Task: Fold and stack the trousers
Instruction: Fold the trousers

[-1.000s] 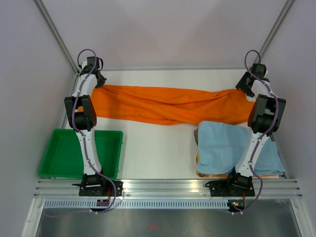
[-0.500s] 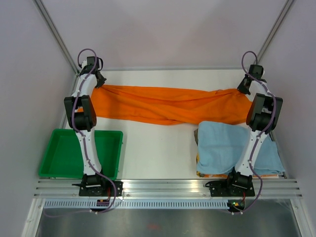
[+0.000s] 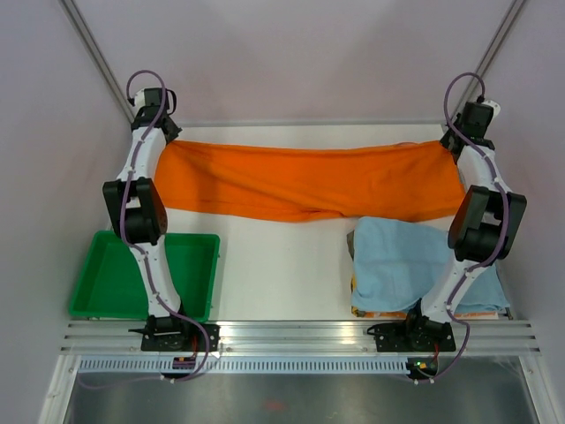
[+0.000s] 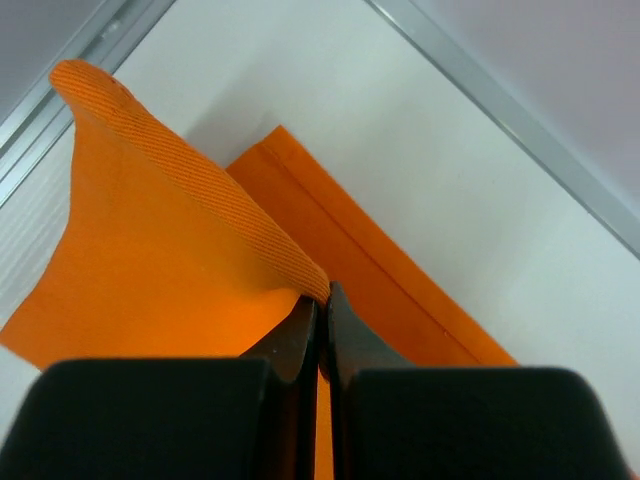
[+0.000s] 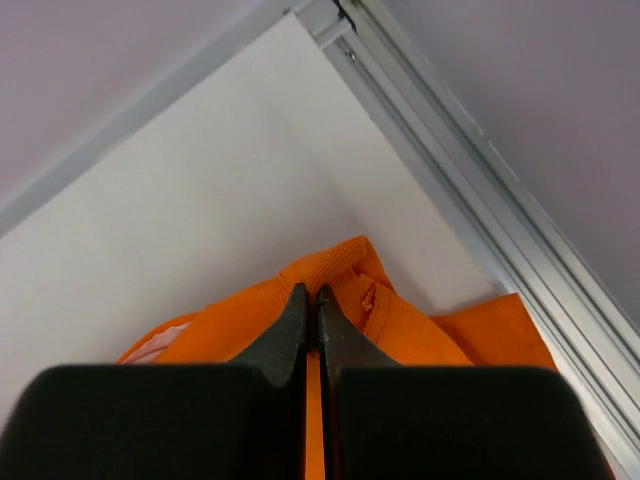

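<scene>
The orange trousers (image 3: 309, 181) stretch in a wide band across the far half of the table, held up at both ends. My left gripper (image 3: 168, 141) is shut on their far left corner; in the left wrist view the jaws (image 4: 322, 295) pinch a ribbed edge of the trousers (image 4: 180, 250). At the far right my right gripper (image 3: 455, 143) is shut on the other corner. The right wrist view shows its jaws (image 5: 312, 297) closed on a bunched hem of the trousers (image 5: 400, 320). The lower edge sags toward the table's middle.
A green tray (image 3: 106, 274) sits at the near left by the left arm's base. A light blue cloth (image 3: 397, 265) lies at the near right, over something orange at its front edge, and right by the trousers' lower edge. Metal frame rails run along the table's back and sides.
The right gripper has shut on the trousers' right corner. Both arms then lifted and drew apart toward the back corners, pulling the twisted cloth into a taut, flatter band.
</scene>
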Tool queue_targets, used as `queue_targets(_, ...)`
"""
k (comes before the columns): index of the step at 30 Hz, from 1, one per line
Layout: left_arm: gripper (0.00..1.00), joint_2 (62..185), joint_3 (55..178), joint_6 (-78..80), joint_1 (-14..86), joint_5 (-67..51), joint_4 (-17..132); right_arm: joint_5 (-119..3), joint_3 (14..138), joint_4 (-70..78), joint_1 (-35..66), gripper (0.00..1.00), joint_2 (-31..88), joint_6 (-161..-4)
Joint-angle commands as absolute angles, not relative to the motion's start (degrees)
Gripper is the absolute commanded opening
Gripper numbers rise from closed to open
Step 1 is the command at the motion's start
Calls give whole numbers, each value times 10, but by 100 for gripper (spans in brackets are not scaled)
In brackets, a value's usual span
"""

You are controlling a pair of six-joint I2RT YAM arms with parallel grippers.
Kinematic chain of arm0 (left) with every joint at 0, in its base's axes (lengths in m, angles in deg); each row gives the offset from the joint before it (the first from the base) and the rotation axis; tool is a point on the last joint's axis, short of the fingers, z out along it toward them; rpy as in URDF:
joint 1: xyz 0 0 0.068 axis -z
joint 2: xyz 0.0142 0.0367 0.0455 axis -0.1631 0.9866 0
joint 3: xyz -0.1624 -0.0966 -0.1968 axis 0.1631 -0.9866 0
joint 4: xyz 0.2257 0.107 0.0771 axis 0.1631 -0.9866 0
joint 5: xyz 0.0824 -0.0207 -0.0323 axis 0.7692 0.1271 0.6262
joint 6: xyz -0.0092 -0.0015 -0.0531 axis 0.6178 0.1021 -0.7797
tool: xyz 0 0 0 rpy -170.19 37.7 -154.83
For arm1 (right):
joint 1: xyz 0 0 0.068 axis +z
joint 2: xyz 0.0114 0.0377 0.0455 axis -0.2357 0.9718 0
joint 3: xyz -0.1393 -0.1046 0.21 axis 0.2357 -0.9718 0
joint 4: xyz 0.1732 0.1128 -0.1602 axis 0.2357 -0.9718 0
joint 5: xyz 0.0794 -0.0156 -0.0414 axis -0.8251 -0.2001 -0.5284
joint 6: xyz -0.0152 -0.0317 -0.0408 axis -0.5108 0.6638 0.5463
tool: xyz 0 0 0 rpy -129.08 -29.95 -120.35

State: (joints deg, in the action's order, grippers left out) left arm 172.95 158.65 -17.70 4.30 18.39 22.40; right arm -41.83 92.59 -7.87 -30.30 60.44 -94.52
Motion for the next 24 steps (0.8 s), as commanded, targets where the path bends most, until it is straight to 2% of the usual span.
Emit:
queue_targets(1, 2, 1712, 1609, -150, 38, 217, 242, -386, 908, -34, -310, 0, 576, -940)
queue_targets(8, 2, 1795, 1691, -165, 38, 186, 209, -398, 931, -54, -318, 0, 627, -942)
queue_targets(15, 2, 1836, 1694, -187, 38, 178, 235, -412, 944, -29, -320, 0, 671, -935)
queue_targets(24, 9, 1883, 1713, -205, 40, 178, 278, -476, 1007, 23, -320, 0, 762, -926)
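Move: Both hands hold the trousers' raised far edge near its ends, roughly 12 cm above the table. The trousers' lying layer has its far edge about 5 cm ahead of the left hand, level with it sideways and 13 cm below; the trousers' middle is some 44 cm to its right and 7 cm back. From the right hand, that middle lies about 44 cm left, 3 cm back and 12 cm below, while the blue stack sits 33 cm back, 13 cm left and 10 cm below. Keeping the trousers' far edge pinched between shut fingers, both hands lift it a further 1 to 2 cm, then bring it down together towards the table, ending about 8 cm lower than they began, with the wrists tipping only a few degrees. The left hand carries its end forward over the lying layer by some 4 cm, mostly early and again late in the drop; the right goes almost straight down and only at the end swings about 3 cm forward. ##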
